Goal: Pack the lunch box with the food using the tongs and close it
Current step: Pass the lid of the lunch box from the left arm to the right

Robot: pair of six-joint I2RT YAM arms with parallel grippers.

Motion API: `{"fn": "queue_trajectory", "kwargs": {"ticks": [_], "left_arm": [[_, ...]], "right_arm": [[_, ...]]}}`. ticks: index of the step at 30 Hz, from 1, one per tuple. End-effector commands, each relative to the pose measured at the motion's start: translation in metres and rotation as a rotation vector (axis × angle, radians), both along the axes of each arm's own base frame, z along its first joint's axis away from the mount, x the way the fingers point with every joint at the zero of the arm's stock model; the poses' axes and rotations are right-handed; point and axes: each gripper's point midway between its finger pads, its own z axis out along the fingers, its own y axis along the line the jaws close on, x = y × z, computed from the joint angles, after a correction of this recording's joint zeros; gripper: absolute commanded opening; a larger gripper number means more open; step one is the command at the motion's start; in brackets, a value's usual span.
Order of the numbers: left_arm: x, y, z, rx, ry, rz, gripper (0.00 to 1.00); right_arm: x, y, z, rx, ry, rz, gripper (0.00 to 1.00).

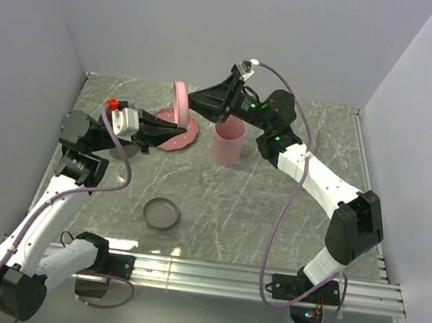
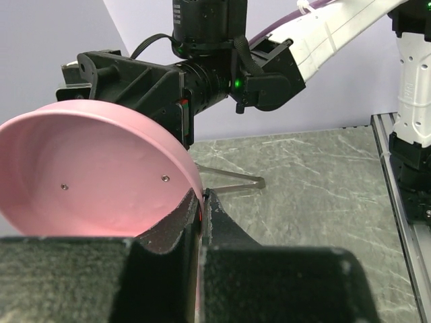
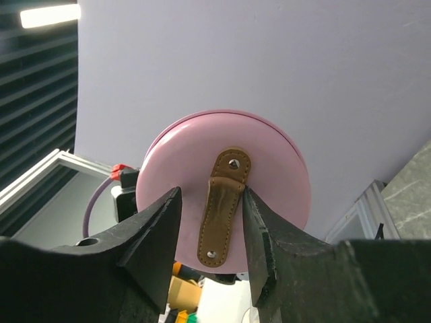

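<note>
The lunch box body (image 1: 228, 142), a tall pink cylinder, stands open at mid-table. Its round pink lid (image 1: 179, 102) is held upright on edge above the pink plate (image 1: 190, 134). My left gripper (image 2: 202, 195) is shut on the lid's lower rim (image 2: 101, 175). My right gripper (image 3: 211, 195) is open, with its jaws either side of the brown leather strap (image 3: 222, 208) on the lid's outer face (image 3: 276, 161). The right finger touches the strap, while the left one stands slightly apart. No tongs show on the table. No food shows.
A small grey round dish (image 1: 161, 213) sits near the front of the marble-patterned table (image 1: 272, 217). Purple-grey walls enclose the left, back and right. A metal rail (image 1: 264, 279) runs along the near edge.
</note>
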Motion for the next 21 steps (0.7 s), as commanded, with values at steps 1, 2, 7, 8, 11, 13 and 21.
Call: {"fn": "queue_trajectory", "kwargs": {"ticks": [1, 2, 7, 8, 11, 13, 21], "left_arm": [[-0.008, -0.002, 0.009, 0.029, -0.048, -0.023, 0.01], [-0.007, -0.002, 0.009, 0.04, -0.08, -0.017, 0.01], [-0.006, -0.002, 0.009, 0.036, -0.079, -0.013, 0.01], [-0.006, -0.003, 0.009, 0.037, -0.08, -0.015, 0.01], [-0.006, -0.003, 0.009, 0.043, -0.078, -0.016, 0.01], [-0.005, -0.003, 0.007, 0.048, -0.078, -0.013, 0.01], [-0.003, -0.002, 0.007, 0.042, -0.065, 0.006, 0.07]], "right_arm": [[-0.009, 0.002, 0.019, 0.021, -0.061, 0.006, 0.48], [-0.009, 0.003, 0.017, 0.014, -0.052, 0.006, 0.48], [-0.018, 0.009, 0.018, 0.016, -0.057, 0.033, 0.42], [-0.018, 0.009, 0.02, 0.019, -0.06, 0.033, 0.41], [-0.02, 0.01, 0.021, 0.023, -0.065, 0.041, 0.33], [-0.02, 0.01, 0.022, 0.024, -0.069, 0.041, 0.25], [-0.022, 0.006, 0.028, 0.005, -0.131, 0.027, 0.0]]}}
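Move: Just off the right fingertips, about 2 cm to their left and level with them, stands the pink lid of the lunch box, held on edge with its leather strap between the half-open fingers. From the left hand, which pinches its near rim, the lid's middle lies some 5 cm ahead, 1 cm left and 2 cm higher. From the right hand, the pink plate is roughly 20 cm ahead, 9 left and 43 below; the pink cup 13 ahead, 10 right and 37 below. Closing on the leather strap, the right hand brings its fingers from half open to shut and pinches the strap against itself, while easing down about 1 cm and slightly left towards the lid. The left hand keeps its pinch on the lid's near rim and stays nearly in place, sinking a bit over half a centimetre. ##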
